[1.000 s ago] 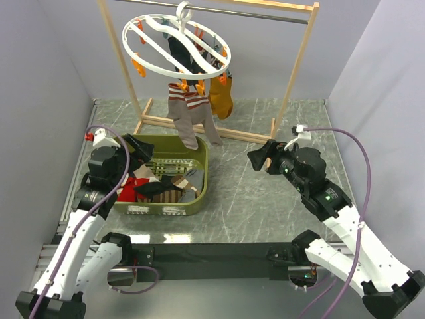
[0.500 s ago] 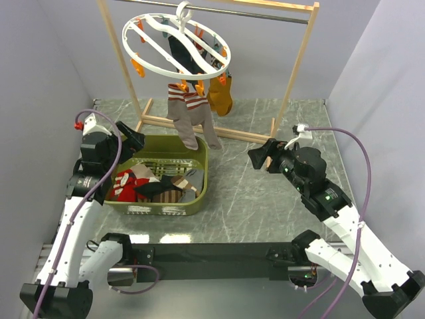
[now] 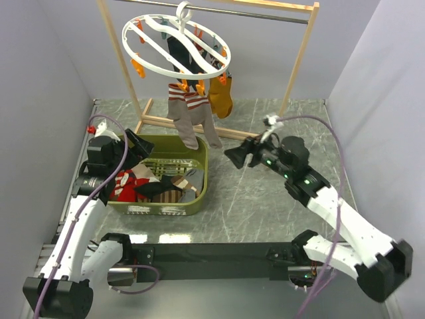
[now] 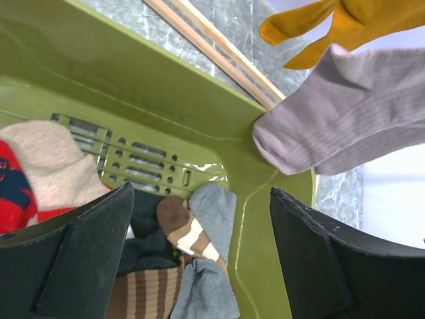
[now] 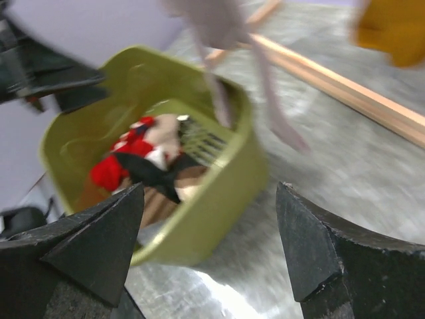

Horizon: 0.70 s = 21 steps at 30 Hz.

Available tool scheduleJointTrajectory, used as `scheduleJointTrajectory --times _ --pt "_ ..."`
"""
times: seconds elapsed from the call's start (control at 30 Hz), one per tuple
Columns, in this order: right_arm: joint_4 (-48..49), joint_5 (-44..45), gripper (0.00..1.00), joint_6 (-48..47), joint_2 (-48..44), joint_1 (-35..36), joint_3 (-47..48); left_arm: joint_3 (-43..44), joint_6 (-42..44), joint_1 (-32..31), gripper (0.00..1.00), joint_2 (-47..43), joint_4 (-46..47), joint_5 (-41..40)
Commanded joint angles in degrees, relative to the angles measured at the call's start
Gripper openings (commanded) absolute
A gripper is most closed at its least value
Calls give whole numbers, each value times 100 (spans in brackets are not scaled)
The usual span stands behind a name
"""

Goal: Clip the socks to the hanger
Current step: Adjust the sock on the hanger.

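Observation:
The socks [image 3: 189,114], taupe with red and white striped cuffs, hang clipped side by side from the near edge of the hanger [image 3: 147,58], a white oval ring with orange clips on the rack's rail. Their toes [image 4: 332,113] dangle just above the basket's back rim. My left gripper [image 3: 137,149] is open over the basket's back left corner, holding nothing; its wrist view looks down between the fingers [image 4: 202,246] onto loose socks. My right gripper [image 3: 237,157] is open and empty, just right of the basket and facing it. Its wrist view [image 5: 209,232] is blurred; the socks [image 5: 219,26] show at the top.
A green basket [image 3: 204,169] holds several mixed socks in red, brown-striped, grey and dark colours [image 4: 199,266]. Mustard socks [image 3: 221,96] and a dark sock [image 3: 178,53] also hang on the ring. The wooden rack frame [image 3: 295,66] stands behind, its base bar [image 4: 219,50] on the floor.
My right arm has swung left, bringing its gripper close to the basket's right side. My left gripper has shifted slightly over the basket's back left corner. Both stay open.

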Motion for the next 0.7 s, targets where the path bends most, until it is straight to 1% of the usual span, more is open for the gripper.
scheduleJointTrajectory --times 0.0,0.07,0.1,0.13,0.2,0.27,0.4,0.5,0.57,0.67 --pt "1505 -1183 86 -317 810 245 685 79 -123 20 88 128 387 139" --pt "1692 -1370 85 -378 1251 395 984 175 -149 20 89 242 273 -140" --pt "1754 -1440 85 -544 1697 474 1282 202 -131 20 89 268 194 -195" --pt "1754 -1510 85 -642 1919 658 1407 228 -105 20 89 303 167 -230" --pt "1737 -1520 85 -922 2524 834 1810 263 -79 29 89 304 114 -344" --pt "1806 -1433 85 -994 2851 1045 2040 246 -78 29 90 199 96 -502" --pt "2053 -826 85 -942 3492 1161 2330 211 -70 29 91 5 96 -617" --pt "1931 -361 85 -1020 3827 1169 2532 185 -61 29 91 -65 88 -635" --pt "1956 199 85 -1082 3994 1178 2568 106 -61 29 91 -109 88 -643" --pt "1878 632 86 -1284 4275 1161 2752 -17 -52 38 92 -136 149 -643"
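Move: The grey striped socks, clipped at the ring's front, hang about 14 cm ahead of the right hand and 14 cm to its left, their middle some 7 cm above it. From that hand the mustard sock is roughly 22 cm ahead, 4 cm left and 7 cm higher; the green basket's middle is about 26 cm left, 3 cm back and 20 cm below. From the left hand the grey socks are some 12 cm ahead, 17 cm right and 7 cm up. Sweep the right gripper left about 17 cm, from the open table to the near side of the hanging grey socks, rising slightly at first. Then sink about 6 cm from the top of that swing while pushing some 5 cm forward towards the socks. Turn the wrist counter-clockwise just over 20 degrees, easing back a little at the end, and keep the fingers wide open. ##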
